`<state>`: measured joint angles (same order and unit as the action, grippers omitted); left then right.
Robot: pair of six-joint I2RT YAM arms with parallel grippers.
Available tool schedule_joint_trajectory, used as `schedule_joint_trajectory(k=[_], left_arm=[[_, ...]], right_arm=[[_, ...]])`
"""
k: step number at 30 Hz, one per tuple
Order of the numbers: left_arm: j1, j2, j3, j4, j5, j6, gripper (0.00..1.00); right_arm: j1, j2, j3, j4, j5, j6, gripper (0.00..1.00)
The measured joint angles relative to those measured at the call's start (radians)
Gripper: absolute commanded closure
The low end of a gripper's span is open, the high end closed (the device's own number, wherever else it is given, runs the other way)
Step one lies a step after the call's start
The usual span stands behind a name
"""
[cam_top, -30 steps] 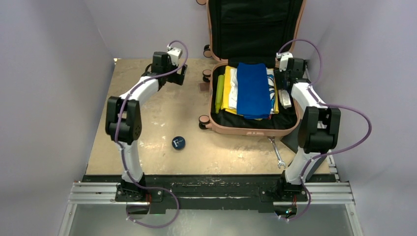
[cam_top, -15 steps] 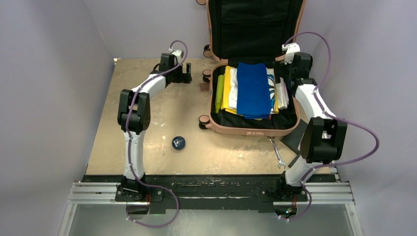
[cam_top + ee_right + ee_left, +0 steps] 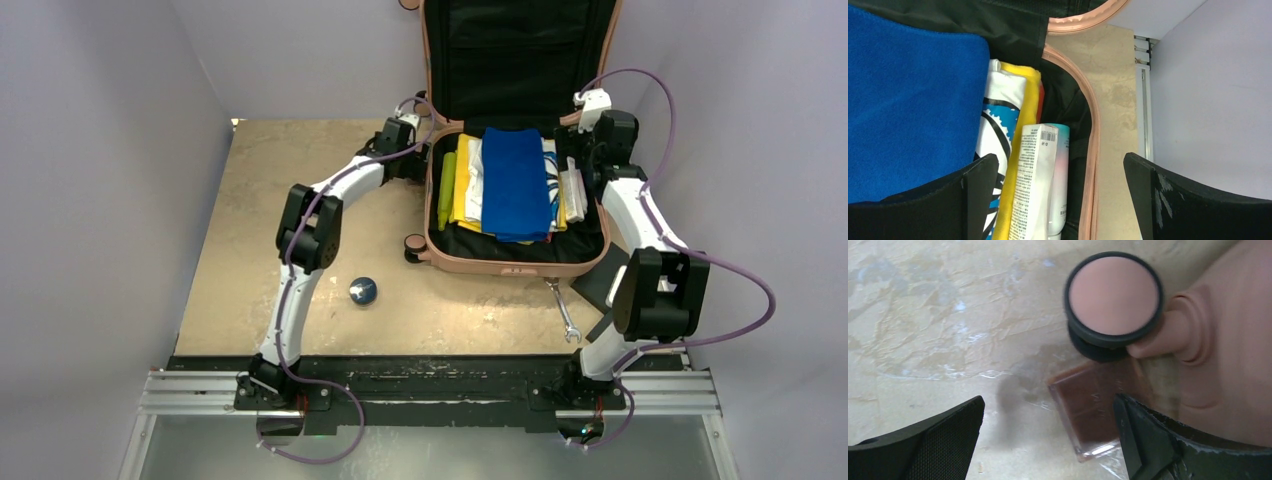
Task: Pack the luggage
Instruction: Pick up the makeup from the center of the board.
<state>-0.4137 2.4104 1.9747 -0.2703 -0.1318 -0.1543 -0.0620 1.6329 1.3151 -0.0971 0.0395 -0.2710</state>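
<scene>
The luggage [image 3: 515, 262] lies open at the back of the table, salmon-pink, with its black-lined lid standing up. Inside it are a folded blue cloth [image 3: 516, 182], yellow and white clothes and a white tube [image 3: 1035, 185] along the right wall. My right gripper [image 3: 1060, 200] hangs open above that tube, touching nothing, seen from above as the right gripper [image 3: 578, 165]. My left gripper [image 3: 413, 160] is open by the case's left side. In its wrist view the left gripper [image 3: 1048, 440] is low over the table, with a brown wrapped packet [image 3: 1095, 415] lying between the fingers below a wheel [image 3: 1113, 292].
A small dark blue round object [image 3: 363, 290] sits on the table in front of the left arm. A wrench [image 3: 563, 312] and a flat black pad [image 3: 600, 285] lie near the case's front right corner. Grey walls stand close on both sides.
My left arm has swung right, from mid-table to the case's left wheel. My right gripper has opened and lifted back slightly, leaving the white tube in the case.
</scene>
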Motion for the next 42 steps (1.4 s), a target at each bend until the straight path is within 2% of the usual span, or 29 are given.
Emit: schedule_joint_trajectory(k=[14,21,29,35,36,38,41,42], left_arm=[[-0.019,0.078,0.148,-0.113,-0.225,0.068,0.02],[0.016,0.034,0.072,-0.113,-0.283,0.098,0.03],[0.136,-0.041,-0.038,-0.152,-0.196,0.096,0.03],[0.135,-0.068,-0.041,-0.163,-0.078,0.047,0.03],[0.130,-0.072,-0.041,-0.159,-0.049,0.035,0.05],[0.121,-0.075,-0.036,-0.152,0.012,0.007,0.16],[0.105,-0.075,-0.025,-0.141,0.085,-0.031,0.46],[0.100,-0.075,-0.020,-0.138,0.106,-0.044,0.59]], right_arm=[[0.000,-0.102,-0.009,0.016,-0.030,0.010,0.01],[0.000,-0.121,-0.009,0.016,-0.058,0.018,0.01],[0.000,-0.122,-0.009,0.015,-0.069,0.028,0.01],[0.000,-0.122,-0.009,0.015,-0.080,0.029,0.01],[0.000,-0.122,-0.009,0.015,-0.081,0.029,0.01],[0.000,-0.122,-0.009,0.015,-0.083,0.031,0.01],[0.000,-0.122,-0.009,0.015,-0.084,0.035,0.01],[0.000,-0.122,-0.009,0.015,-0.085,0.036,0.01]])
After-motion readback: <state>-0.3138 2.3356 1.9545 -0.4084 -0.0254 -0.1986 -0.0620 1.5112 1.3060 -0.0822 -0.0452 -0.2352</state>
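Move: The left hand, open and empty, hovers low over the brown square makeup: its middle is about 1 cm ahead, 2 cm to the right and 3 cm below. The suitcase's far wheel stands about 6 cm ahead and 3 cm right, level with the hand. The suitcase base has its middle about 25 cm right and 5 cm back, about level in height. From the right hand, the makeup lies some 38 cm left, 7 cm ahead and 20 cm down. The left hand sweeps low over the board to its left, away from the makeup and the suitcase's far wheel, by about 13 cm with its left side rolling up some 15 degrees, then turns back right about 8 cm and rolls level again, rising a couple of centimetres while its fingers begin to close on nothing. Meanwhile the right hand, still open and empty, lifts about 5 cm above the packed suitcase, tips up slightly and then waits there. ##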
